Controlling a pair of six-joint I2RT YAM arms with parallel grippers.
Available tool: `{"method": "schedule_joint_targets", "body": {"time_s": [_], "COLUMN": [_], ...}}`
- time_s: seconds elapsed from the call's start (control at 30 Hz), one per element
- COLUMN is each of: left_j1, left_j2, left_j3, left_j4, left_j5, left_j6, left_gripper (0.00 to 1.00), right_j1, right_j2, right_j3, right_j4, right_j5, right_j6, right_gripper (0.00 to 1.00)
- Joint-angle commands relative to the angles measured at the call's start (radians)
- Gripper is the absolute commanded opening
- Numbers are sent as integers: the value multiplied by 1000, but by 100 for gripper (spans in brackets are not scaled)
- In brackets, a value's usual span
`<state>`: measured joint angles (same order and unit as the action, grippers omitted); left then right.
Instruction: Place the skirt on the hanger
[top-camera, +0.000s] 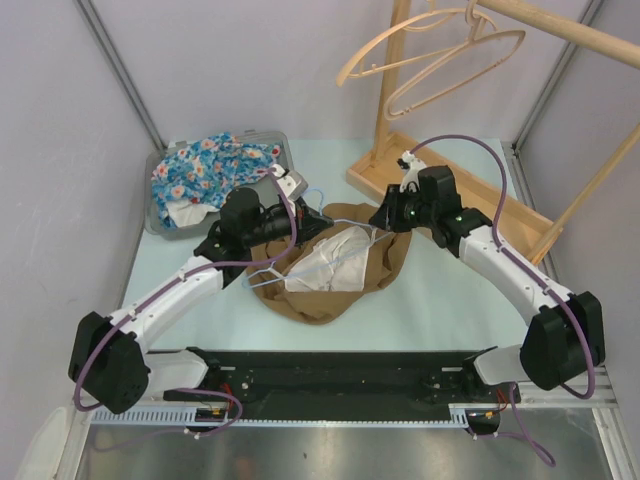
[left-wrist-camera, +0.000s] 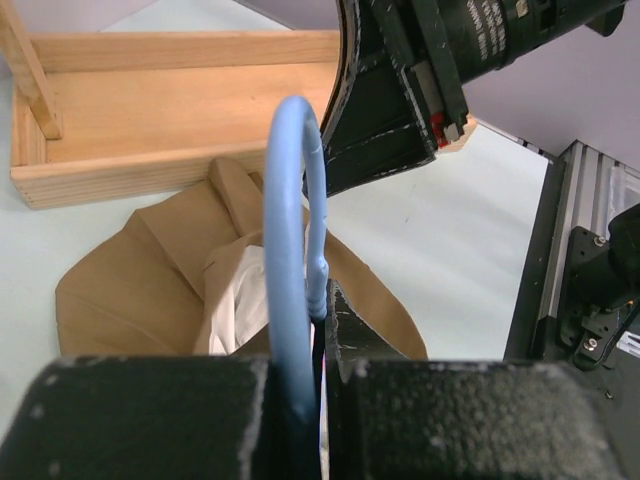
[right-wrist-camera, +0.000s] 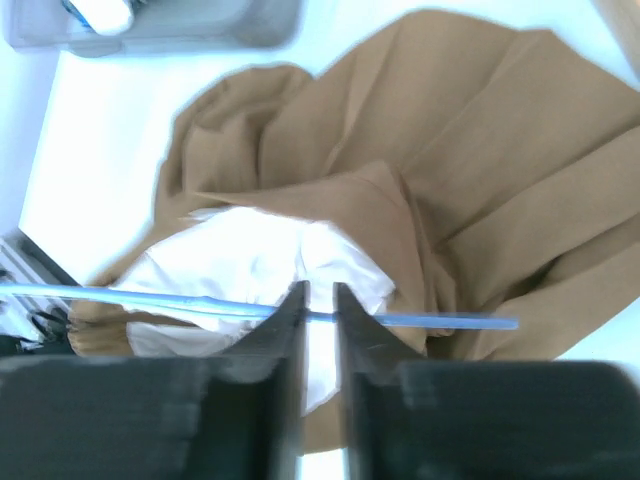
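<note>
The brown skirt (top-camera: 385, 262) lies crumpled in the middle of the table, its white lining (top-camera: 325, 268) turned up. A thin blue wire hanger (top-camera: 262, 276) is held in the air above it. My left gripper (top-camera: 300, 213) is shut on the hanger's hook (left-wrist-camera: 290, 220), which curves up from between the left gripper's (left-wrist-camera: 322, 322) tips. My right gripper (top-camera: 386, 218) hovers over the skirt's far right side. In the right wrist view the right gripper's (right-wrist-camera: 320, 296) jaws stand slightly apart, and the hanger's straight wire (right-wrist-camera: 450, 321) crosses at their tips over the lining (right-wrist-camera: 240, 250) and skirt (right-wrist-camera: 480, 150).
A grey bin (top-camera: 285, 150) of floral cloth (top-camera: 215, 172) sits at the back left. A wooden rack with a flat base (top-camera: 450, 190) stands at the back right, with wooden hangers (top-camera: 440, 50) on its rail. The walls stand close on both sides.
</note>
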<state>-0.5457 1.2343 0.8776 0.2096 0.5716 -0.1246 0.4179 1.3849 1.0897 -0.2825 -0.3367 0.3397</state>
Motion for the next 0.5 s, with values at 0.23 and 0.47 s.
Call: {"method": "schedule_joint_targets", "body": {"time_s": [0.23,0.47], "left_j1": [0,0], "left_j2": [-110,-173], "left_j3": [66,257], "left_j4": [-1,-111], "left_j5": [-9,10], "left_j6": [2,39], "left_gripper": [0,0], "right_j1": [-4,4], "right_j2": [-226,-346], "right_j3": [140,199], "right_j4": [-133,-87], "right_j5": [76,-73], "right_j6": [-17,-80], "right_gripper": [59,62]}}
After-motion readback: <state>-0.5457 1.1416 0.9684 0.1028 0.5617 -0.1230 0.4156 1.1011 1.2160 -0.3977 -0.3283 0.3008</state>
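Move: The right hand's barely parted fingertips are at the hanger's right end. The brown skirt with white lining lies some 11 cm to this hand's left, 6 cm nearer the base and 18 cm below; the wooden rack's base is about 16 cm right, 9 cm ahead and 17 cm below. From the left hand, still gripping the hanger, that end lies roughly 10 cm right, 2 cm ahead and 5 cm lower. Right hand opens off the hanger's end, rising about 13 cm and back; left lifts the hanger 5 cm. ##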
